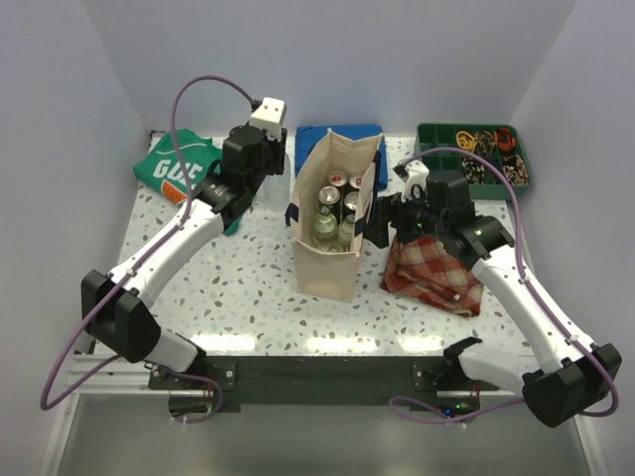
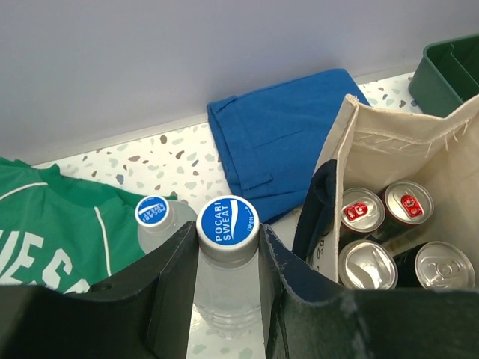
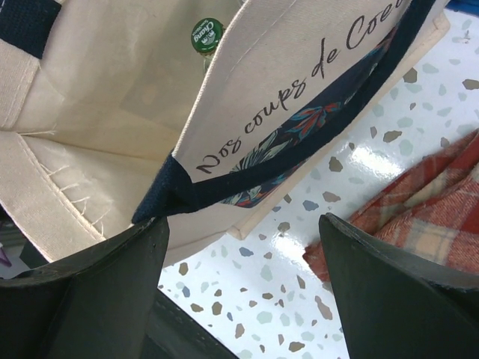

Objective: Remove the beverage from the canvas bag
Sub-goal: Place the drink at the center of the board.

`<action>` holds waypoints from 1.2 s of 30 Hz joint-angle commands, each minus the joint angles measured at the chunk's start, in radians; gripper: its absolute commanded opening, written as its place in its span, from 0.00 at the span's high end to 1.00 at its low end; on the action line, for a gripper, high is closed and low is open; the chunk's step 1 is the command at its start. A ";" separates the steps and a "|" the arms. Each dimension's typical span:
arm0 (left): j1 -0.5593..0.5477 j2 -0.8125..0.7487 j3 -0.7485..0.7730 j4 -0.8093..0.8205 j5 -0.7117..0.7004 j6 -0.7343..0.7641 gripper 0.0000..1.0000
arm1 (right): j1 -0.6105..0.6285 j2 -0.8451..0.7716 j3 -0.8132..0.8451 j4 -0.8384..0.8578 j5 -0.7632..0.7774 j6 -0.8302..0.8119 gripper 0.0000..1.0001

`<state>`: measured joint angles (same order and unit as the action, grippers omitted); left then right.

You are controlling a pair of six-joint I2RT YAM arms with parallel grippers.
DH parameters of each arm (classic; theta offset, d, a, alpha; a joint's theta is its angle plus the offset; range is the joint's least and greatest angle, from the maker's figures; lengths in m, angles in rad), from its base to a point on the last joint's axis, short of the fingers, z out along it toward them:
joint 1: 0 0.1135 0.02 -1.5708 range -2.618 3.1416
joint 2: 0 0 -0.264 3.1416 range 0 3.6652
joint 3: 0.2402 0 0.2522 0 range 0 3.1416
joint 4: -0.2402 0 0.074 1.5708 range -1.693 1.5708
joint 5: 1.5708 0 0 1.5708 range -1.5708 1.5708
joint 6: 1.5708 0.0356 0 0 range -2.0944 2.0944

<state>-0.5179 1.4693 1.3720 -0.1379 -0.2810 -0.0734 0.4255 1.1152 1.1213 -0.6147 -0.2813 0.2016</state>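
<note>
The cream canvas bag stands upright mid-table with navy handles, holding several cans and two green-capped bottles. Left of the bag, my left gripper is shut on the neck of a clear Pocari Sweat bottle with a blue cap, its base over the table. A second blue-capped bottle stands just beyond it. My right gripper is open with nothing in it, hanging over the table beside the bag's printed right wall. In the top view the held bottle is partly visible below the left gripper.
A green shirt lies at the back left and a folded blue cloth lies behind the bag. A red plaid cloth lies under the right arm. A green tray of small items sits at the back right.
</note>
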 commanded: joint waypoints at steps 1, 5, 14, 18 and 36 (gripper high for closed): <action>0.019 0.005 -0.008 0.331 0.057 -0.025 1.00 | 0.002 0.000 0.006 0.021 -0.009 0.005 0.15; 0.019 0.049 -0.019 0.371 0.086 -0.025 1.00 | 0.002 -0.006 0.003 0.013 0.001 0.005 0.15; 0.033 0.111 -0.076 0.503 0.075 -0.020 1.00 | 0.001 -0.029 0.006 0.003 0.008 0.005 0.15; 0.038 0.137 -0.103 0.561 0.066 -0.019 1.00 | 0.002 -0.040 0.009 -0.002 0.021 0.002 0.15; 0.064 0.223 -0.106 0.621 0.083 -0.014 1.00 | 0.001 -0.043 0.012 -0.016 0.033 0.001 0.14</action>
<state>-0.4603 1.7084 1.2301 0.2550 -0.2031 -0.0891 0.4252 1.0916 1.1213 -0.6361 -0.2703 0.2012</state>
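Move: The left hand already holds the Pocari Sweat bottle by its cap; its spot on the table lies about 7 cm ahead of this hand, 2 cm to its right and 30 cm below. The first bottle stands some 8 cm ahead and 9 cm to the left, the canvas bag about 8 cm back and 14 cm right, the blue cloth roughly 26 cm ahead and 15 cm right. From the right hand, the spot is about 23 cm ahead and 26 cm left. Keeping its pinch on the cap, the left hand carries the hanging Pocari Sweat bottle down about 9 cm and forward some 6 cm towards the clear table beside the first bottle, past the left side of the canvas bag. It drifts slightly right early on and slows towards the end, wrist almost unturned. ##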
